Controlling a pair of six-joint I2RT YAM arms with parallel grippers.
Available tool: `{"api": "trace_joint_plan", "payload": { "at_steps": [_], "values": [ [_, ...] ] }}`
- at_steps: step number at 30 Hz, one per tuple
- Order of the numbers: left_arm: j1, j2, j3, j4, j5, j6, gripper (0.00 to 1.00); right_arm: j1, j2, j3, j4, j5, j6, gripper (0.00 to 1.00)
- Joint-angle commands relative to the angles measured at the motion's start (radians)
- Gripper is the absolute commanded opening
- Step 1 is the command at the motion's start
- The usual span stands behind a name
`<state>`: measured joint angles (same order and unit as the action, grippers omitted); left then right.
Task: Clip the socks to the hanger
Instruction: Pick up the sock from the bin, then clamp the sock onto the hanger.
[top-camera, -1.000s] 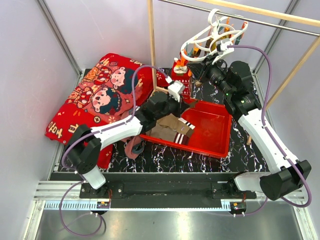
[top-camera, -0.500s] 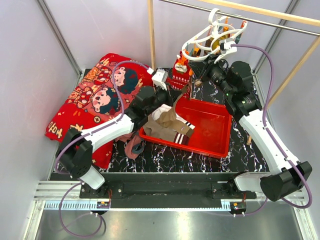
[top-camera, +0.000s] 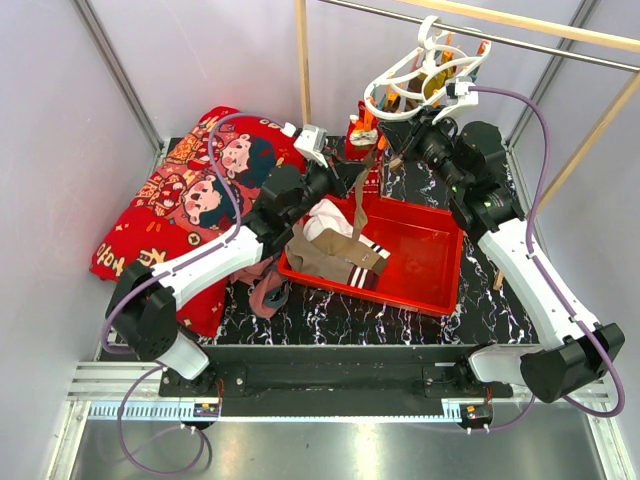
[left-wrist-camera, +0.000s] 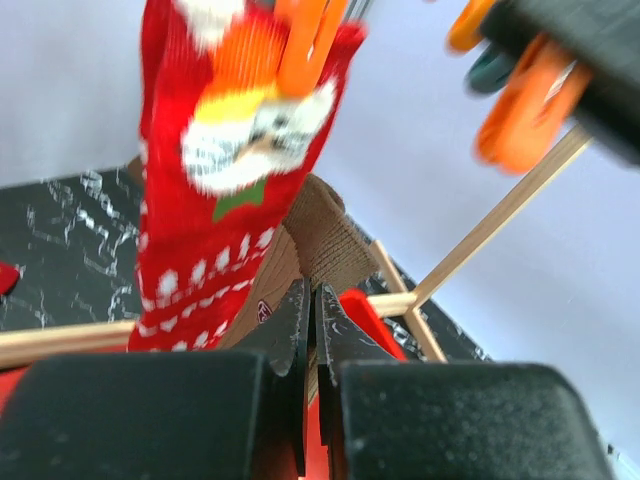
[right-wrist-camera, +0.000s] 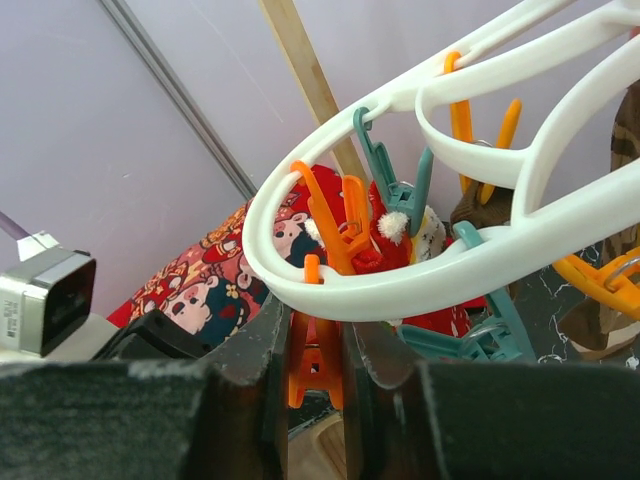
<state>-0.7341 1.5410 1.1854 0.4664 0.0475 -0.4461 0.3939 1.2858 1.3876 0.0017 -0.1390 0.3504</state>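
Observation:
The white ring hanger (top-camera: 420, 75) hangs from the back rail, with orange and teal pegs under it. A red patterned sock (left-wrist-camera: 225, 170) is clipped to it. My left gripper (top-camera: 345, 185) is shut on a taupe sock (top-camera: 362, 205); in the left wrist view the gripper (left-wrist-camera: 310, 295) pinches its ribbed cuff (left-wrist-camera: 322, 235) just below the pegs. The sock's lower end trails toward the bin. My right gripper (right-wrist-camera: 315, 330) sits under the hanger rim (right-wrist-camera: 400, 285), jaws closed on an orange peg (right-wrist-camera: 318, 365). More taupe socks (top-camera: 335, 258) and a white one (top-camera: 325, 218) lie in the bin.
The red bin (top-camera: 430, 265) stands mid-table on the black marbled mat. A red cartoon-print cushion (top-camera: 190, 195) fills the left side. A pink-grey cloth bundle (top-camera: 268, 295) lies by the bin's near-left corner. Thin wooden poles (top-camera: 302, 70) frame the hanger.
My left arm has risen from the bin toward the back, lifting the taupe sock up beside the hanger. The right arm and hanger have hardly moved.

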Motion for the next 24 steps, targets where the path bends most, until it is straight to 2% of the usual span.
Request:
{"api": "trace_joint_plan", "payload": {
  "at_steps": [1, 24],
  "values": [
    [-0.010, -0.061, 0.053, 0.094, -0.017, -0.008, 0.00, 0.006, 0.000, 0.047, 0.003, 0.035, 0.035, 0.09],
    [-0.053, -0.053, 0.108, 0.110, -0.044, 0.021, 0.00, 0.006, 0.017, 0.018, 0.009, 0.004, 0.079, 0.10]
  ]
}}
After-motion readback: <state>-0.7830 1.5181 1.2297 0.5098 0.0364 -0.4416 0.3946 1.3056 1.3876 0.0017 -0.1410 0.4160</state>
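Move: The orange clip that my right fingers hold on the white hanger's rim sits about 7 cm above my left hand and some 4 cm to its right, about level with it fore and aft. The hanging red Christmas sock is roughly 7 cm ahead of my left hand, 1 cm right and 2 cm higher. The brown sock's top end, in my left fingers, lies about 8 cm below my right hand, 4 cm to its left, about level fore and aft. I keep my left fingers shut on the brown sock and raise it a bit over 4 cm towards the orange clip. On the way my left hand draws back about 2 cm and edges right, its fingertips tilting up slightly, and it slows to almost nothing at the end. My right hand stays nearly in place and keeps its squeeze on the clip, rolling only a few degrees. ##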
